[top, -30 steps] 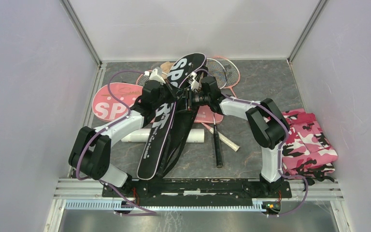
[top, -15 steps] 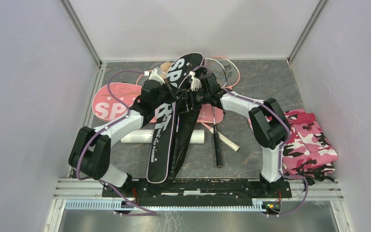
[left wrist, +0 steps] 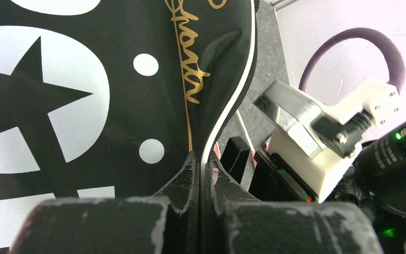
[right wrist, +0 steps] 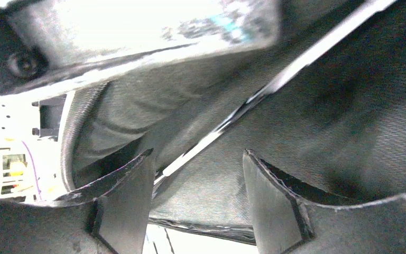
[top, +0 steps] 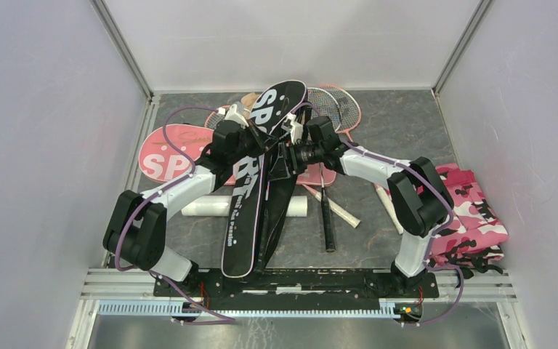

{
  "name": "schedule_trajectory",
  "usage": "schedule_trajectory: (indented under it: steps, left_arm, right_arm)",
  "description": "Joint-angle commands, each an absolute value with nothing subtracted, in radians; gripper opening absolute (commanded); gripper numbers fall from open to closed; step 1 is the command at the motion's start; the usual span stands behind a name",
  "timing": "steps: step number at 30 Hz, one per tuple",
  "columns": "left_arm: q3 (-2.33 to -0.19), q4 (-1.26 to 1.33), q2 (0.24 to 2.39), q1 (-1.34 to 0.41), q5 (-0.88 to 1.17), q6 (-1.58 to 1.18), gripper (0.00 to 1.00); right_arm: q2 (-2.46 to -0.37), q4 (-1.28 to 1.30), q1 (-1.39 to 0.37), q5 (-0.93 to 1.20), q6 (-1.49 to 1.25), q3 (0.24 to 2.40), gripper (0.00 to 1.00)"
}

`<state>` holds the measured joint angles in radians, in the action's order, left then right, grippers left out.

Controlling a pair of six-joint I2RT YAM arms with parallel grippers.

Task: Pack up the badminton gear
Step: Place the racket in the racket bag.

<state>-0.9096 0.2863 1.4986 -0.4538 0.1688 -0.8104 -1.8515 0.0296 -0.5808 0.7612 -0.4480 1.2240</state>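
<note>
A long black cover [top: 243, 211] printed "SPORT" hangs lifted over the middle of the table. My left gripper [top: 258, 138] is shut on its white-piped edge [left wrist: 227, 114], and the fingers [left wrist: 187, 174] pinch the piping in the left wrist view. My right gripper [top: 285, 151] stands open beside it. The cover's grey inner fabric [right wrist: 296, 106] lies between and behind its spread fingertips [right wrist: 137, 174], unpinched. A pink cover [top: 161, 154] lies at the left. A white tube [top: 205, 207] lies under the black cover. Rackets [top: 334, 105] rest at the back.
Two loose rackets, one with a black grip [top: 328, 222] and one with a white grip [top: 338, 212], lie right of centre. A pink camouflage cloth [top: 465, 211] is folded at the right edge. Grey walls close in on three sides.
My right gripper has opened and let go of the black cover, and its arm has swung to the right. The cover's lower end has shifted slightly right. The left grip is unchanged.
</note>
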Motion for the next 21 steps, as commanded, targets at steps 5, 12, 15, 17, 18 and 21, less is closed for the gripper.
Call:
schedule_trajectory:
  steps: [5, 12, 15, 17, 18, 21]
  left_arm:
    - [-0.953, 0.319, 1.470, -0.451, 0.189, -0.834, 0.02]
    - [-0.948, 0.319, 1.466, -0.443, 0.202, -0.873, 0.02]
    - [-0.947, 0.318, 1.464, -0.431, 0.211, -0.904, 0.02]
    - [-0.946, 0.316, 1.461, -0.422, 0.216, -0.918, 0.02]
    - [-0.948, 0.316, 1.459, -0.419, 0.218, -0.921, 0.02]
    - [-0.951, 0.315, 1.456, -0.417, 0.219, -0.923, 0.02]
  right_arm:
    - [-1.830, -0.120, -0.622, 0.784, -0.484, 1.172, 0.62]
    - [-1.863, -0.212, -0.635, 0.787, -0.536, 1.147, 0.49]
    - [-1.878, -0.232, -0.637, 0.771, -0.544, 1.148, 0.44]
    - [-1.890, -0.241, -0.639, 0.760, -0.546, 1.148, 0.42]
    - [-1.894, -0.241, -0.640, 0.754, -0.546, 1.149, 0.41]
    - [-1.895, -0.248, -0.639, 0.743, -0.544, 1.143, 0.40]
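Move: The shaft of the racket lying in the open black racket bag is just off the right fingertips, about 4 cm to the left, 1 cm back and 2 cm lower. The bag edge, pinched by the left hand, is roughly 7 cm ahead, 4 cm left and 5 cm above the right hand point; the white tube is some 13 cm back, 12 cm left and 10 cm lower. From the left hand, that shaft lies about 8 cm back, level sideways and 7 cm lower. Leftward into the open bag, the right hand first draws back about 2 cm, then creeps forward a touch while going on left, some 2.5 cm in all, and dips about 1 cm at the end. Its fingers close to a little over half their starting gap, bringing the racket shaft between the tips; a grip isn't yet plain. The left hand keeps the bag edge pinched, almost still. ##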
